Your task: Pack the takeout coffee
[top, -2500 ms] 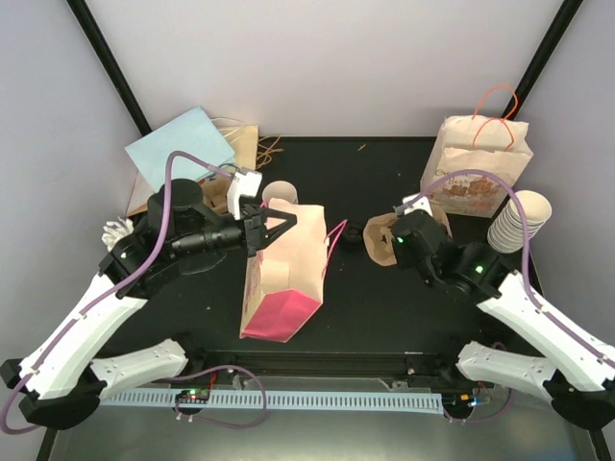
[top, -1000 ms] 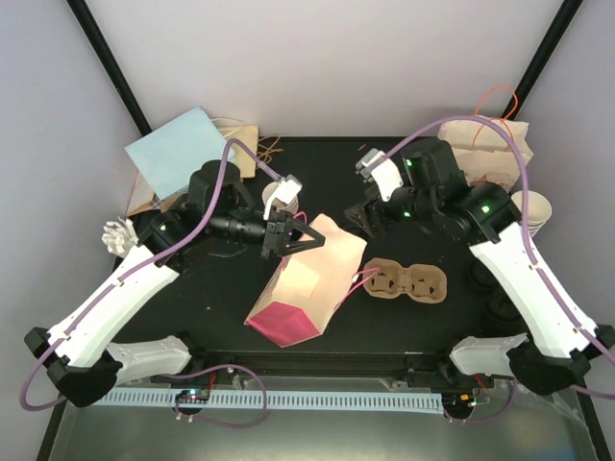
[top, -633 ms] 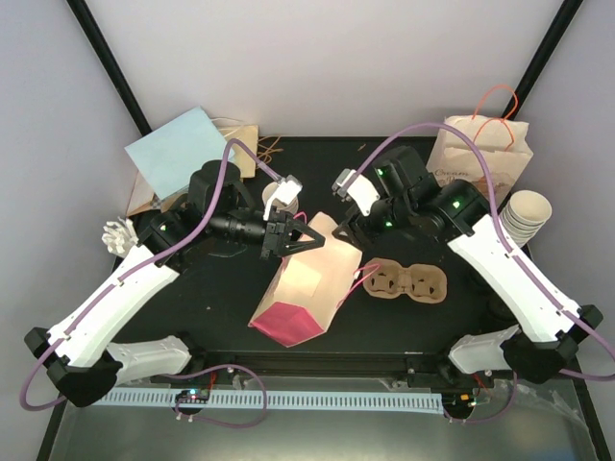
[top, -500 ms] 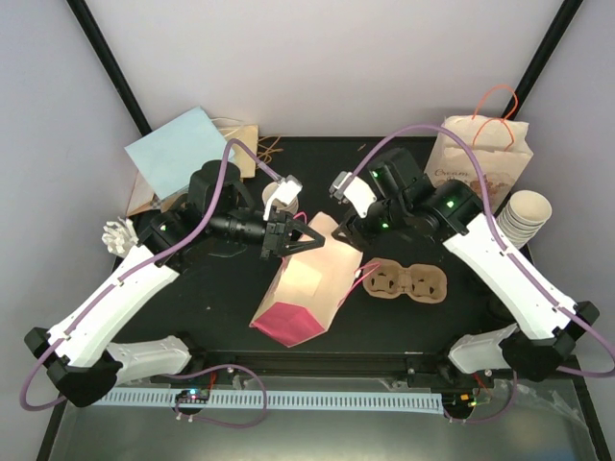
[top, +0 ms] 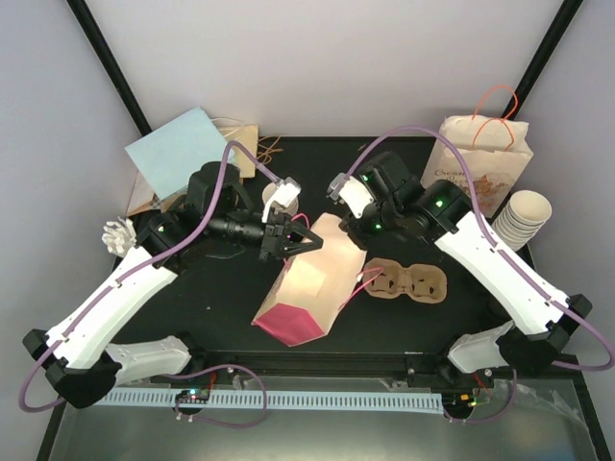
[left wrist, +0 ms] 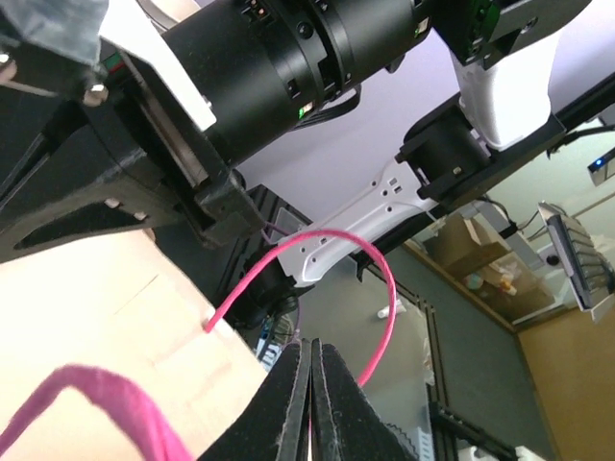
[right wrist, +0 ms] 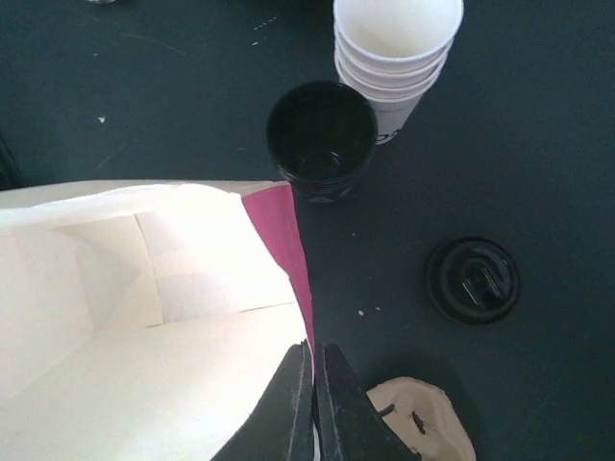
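Note:
A tan paper bag [top: 306,279] with pink sides and pink handles lies tilted mid-table, its mouth toward the back. My left gripper [top: 309,240] is shut on the bag's rim at the left of the mouth; in the left wrist view the fingers [left wrist: 309,384] are pressed together beside a pink handle [left wrist: 380,288]. My right gripper [top: 353,229] is shut on the pink edge of the mouth [right wrist: 279,226], with its jaws [right wrist: 313,370] closed on it. A brown cup carrier [top: 413,281] lies right of the bag. An empty black cup [right wrist: 322,139] and stacked white cups [right wrist: 396,53] stand beyond the mouth.
A black lid [right wrist: 473,280] lies on the table near the carrier [right wrist: 423,423]. A second stack of paper cups [top: 522,219] and a brown bag with orange handles [top: 478,161] stand at the back right. Blue paper [top: 178,149] lies at the back left.
My right arm swung from the right side to the bag's mouth and its jaws closed on the pink edge. The left gripper kept its hold, and the bag tilted.

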You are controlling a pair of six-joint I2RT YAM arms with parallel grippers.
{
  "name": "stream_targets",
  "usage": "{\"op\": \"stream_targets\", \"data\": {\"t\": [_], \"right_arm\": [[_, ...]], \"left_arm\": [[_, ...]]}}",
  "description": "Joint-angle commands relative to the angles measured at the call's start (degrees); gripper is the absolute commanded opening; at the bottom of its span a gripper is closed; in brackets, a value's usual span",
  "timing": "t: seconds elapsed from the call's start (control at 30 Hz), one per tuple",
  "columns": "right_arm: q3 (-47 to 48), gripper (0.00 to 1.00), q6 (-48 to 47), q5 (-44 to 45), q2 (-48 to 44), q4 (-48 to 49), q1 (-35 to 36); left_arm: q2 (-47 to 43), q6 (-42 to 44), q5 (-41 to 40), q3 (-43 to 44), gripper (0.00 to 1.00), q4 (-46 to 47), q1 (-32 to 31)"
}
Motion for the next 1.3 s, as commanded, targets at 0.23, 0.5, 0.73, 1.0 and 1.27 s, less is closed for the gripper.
{"op": "stream_targets", "data": {"t": [0.23, 0.5, 0.73, 1.0, 1.27], "right_arm": [[-0.03, 0.01, 6.82, 5.95, -3.64, -2.13, 0.30], [0.78, 0.01, 9.48, 5.47, -3.63, -1.62, 0.31], [3.03, 0.01, 11.39, 5.29, -1.70, -1.86, 0.44], [7.05, 0.01, 14.14, 5.91, 1.84, -3.96, 0.81], [8.69, 0.02, 15.64, 6.18, 3.93, -5.10, 1.03]], "left_arm": [[-2.35, 8.58, -8.98, 4.41, 0.37, -13.62, 0.33], [-4.65, 11.69, -17.08, 7.34, 0.66, -26.45, 0.29], [-6.46, 12.12, -26.10, 9.13, 0.84, -31.82, 0.26], [-8.61, 13.81, -35.07, 5.65, 0.98, -30.91, -1.29], [-17.88, 15.68, -36.85, -6.08, 0.99, -15.74, -2.44]]}}
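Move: The Cakes bag hangs mouth-up under my shut left fingers, its middle about 12 cm below them, 2 cm back and 2 cm left. The black cup stands some 20 cm ahead and 6 cm left, 34 cm down; the cup tray lies about 12 cm ahead, 22 cm right, 36 cm down. My right fingers are shut on the bag's far right corner, its middle 9 cm back, 8 cm left and 5 cm below them. I open my left fingers wide and let go of the Cakes bag, drawing that hand about 9 cm left and then 6 cm down to outside the bag's near left side, while it swings some 30 degrees to point more down and forward. My right hand keeps its pinch on the far corner, edging 2 cm right and returning, turning slightly clockwise. ##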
